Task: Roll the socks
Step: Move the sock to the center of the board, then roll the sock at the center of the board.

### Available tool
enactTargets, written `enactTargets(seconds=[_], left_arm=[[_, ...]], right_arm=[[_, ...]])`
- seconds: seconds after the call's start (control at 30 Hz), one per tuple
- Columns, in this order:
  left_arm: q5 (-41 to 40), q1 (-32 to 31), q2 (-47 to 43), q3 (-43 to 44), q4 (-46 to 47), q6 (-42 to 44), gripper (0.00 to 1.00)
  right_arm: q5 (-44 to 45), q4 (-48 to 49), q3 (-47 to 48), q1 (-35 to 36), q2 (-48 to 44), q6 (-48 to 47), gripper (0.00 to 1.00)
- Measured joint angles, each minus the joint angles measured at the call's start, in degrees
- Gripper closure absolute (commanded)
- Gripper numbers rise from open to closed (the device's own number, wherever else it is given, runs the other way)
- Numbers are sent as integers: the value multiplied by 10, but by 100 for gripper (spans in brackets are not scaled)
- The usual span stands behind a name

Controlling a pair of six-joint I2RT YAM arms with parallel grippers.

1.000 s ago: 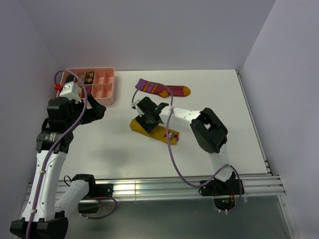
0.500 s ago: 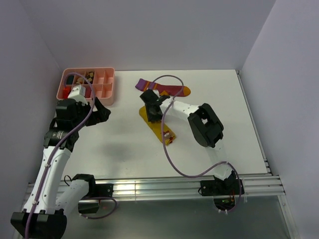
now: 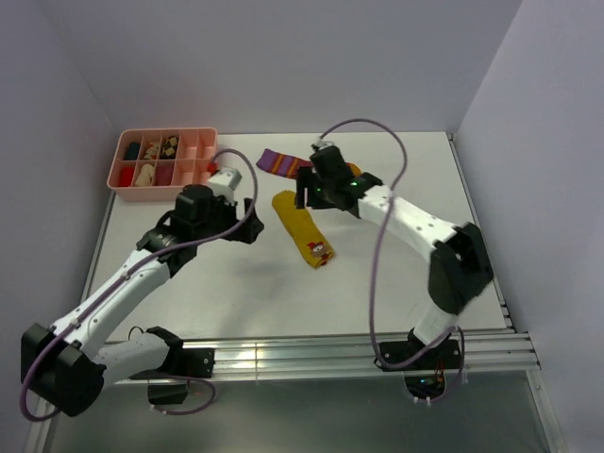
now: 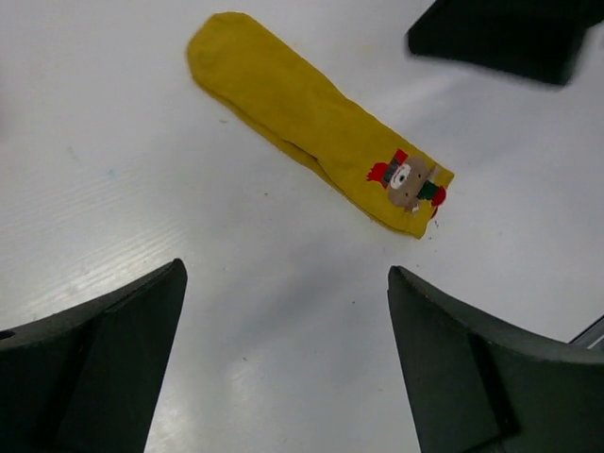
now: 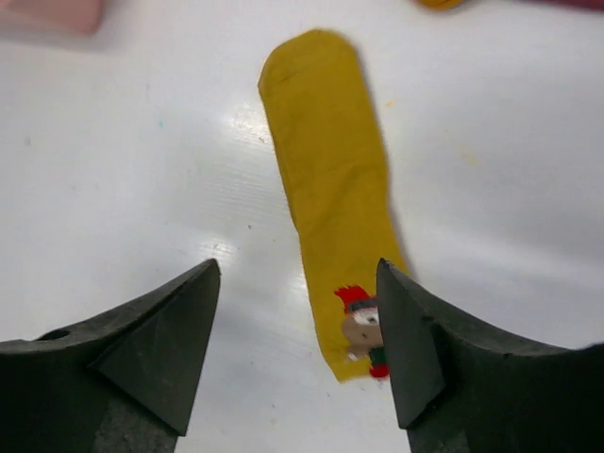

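Observation:
A mustard-yellow sock (image 3: 300,227) lies flat and straight on the white table, its small picture at the near end (image 4: 408,179). My right gripper (image 3: 308,196) hovers open over its far end. In the right wrist view the yellow sock (image 5: 330,179) runs up between the spread fingers of the right gripper (image 5: 297,269), untouched. My left gripper (image 3: 247,219) is open, left of the sock. In its own view the left gripper (image 4: 286,274) has only bare table between its fingers and the sock (image 4: 311,127) is ahead. A maroon sock (image 3: 280,163) with a purple cuff lies behind, partly hidden by the right arm.
A pink compartment tray (image 3: 201,143) holding small items stands at the back left. Walls close in the table at the back and on both sides. A metal rail (image 3: 283,357) runs along the near edge.
My right gripper has let go of the yellow sock and pulled back. The sock now lies straight and flat. My left arm has reached from the tray toward the table's middle.

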Motion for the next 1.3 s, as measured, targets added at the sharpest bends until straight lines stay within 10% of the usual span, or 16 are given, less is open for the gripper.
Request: enactTargets(seconds=[0.27,0.6,1.3], left_arm=[[-96,-197,172,12,61,83,11],[-201,-317,318,42,152,159,27],[-263,-355,499,135,239,256,51]], right_arm=[[41,70,-252,-122,-297,20,1],[155,28,-369,-179,-550,50,0],[176,-37,-396,-200,-592,77,1]])
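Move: The yellow sock's reindeer cuff end, where the left fingers are headed, is about 20 cm to the left hand's right, nearly level with it fore-and-aft (1 cm back), and some 18 cm below. The sock's middle lies roughly 7 cm ahead and 16 cm right, the striped maroon sock about 27 cm ahead and 20 cm right, both similarly low. From the right hand, the cuff end is about 10 cm back, 1 cm right and 13 cm down. Rightward and down the left hand sweeps, about 20 cm across and 17 cm lower, quickly at first, then easing in over the yellow sock's cuff end; it rolls left side up by some 35 degrees, swings clockwise and narrows its open fingers around the cuff's edge. The empty right hand clears off the sock to the right and back, turning clockwise and opening fully. ##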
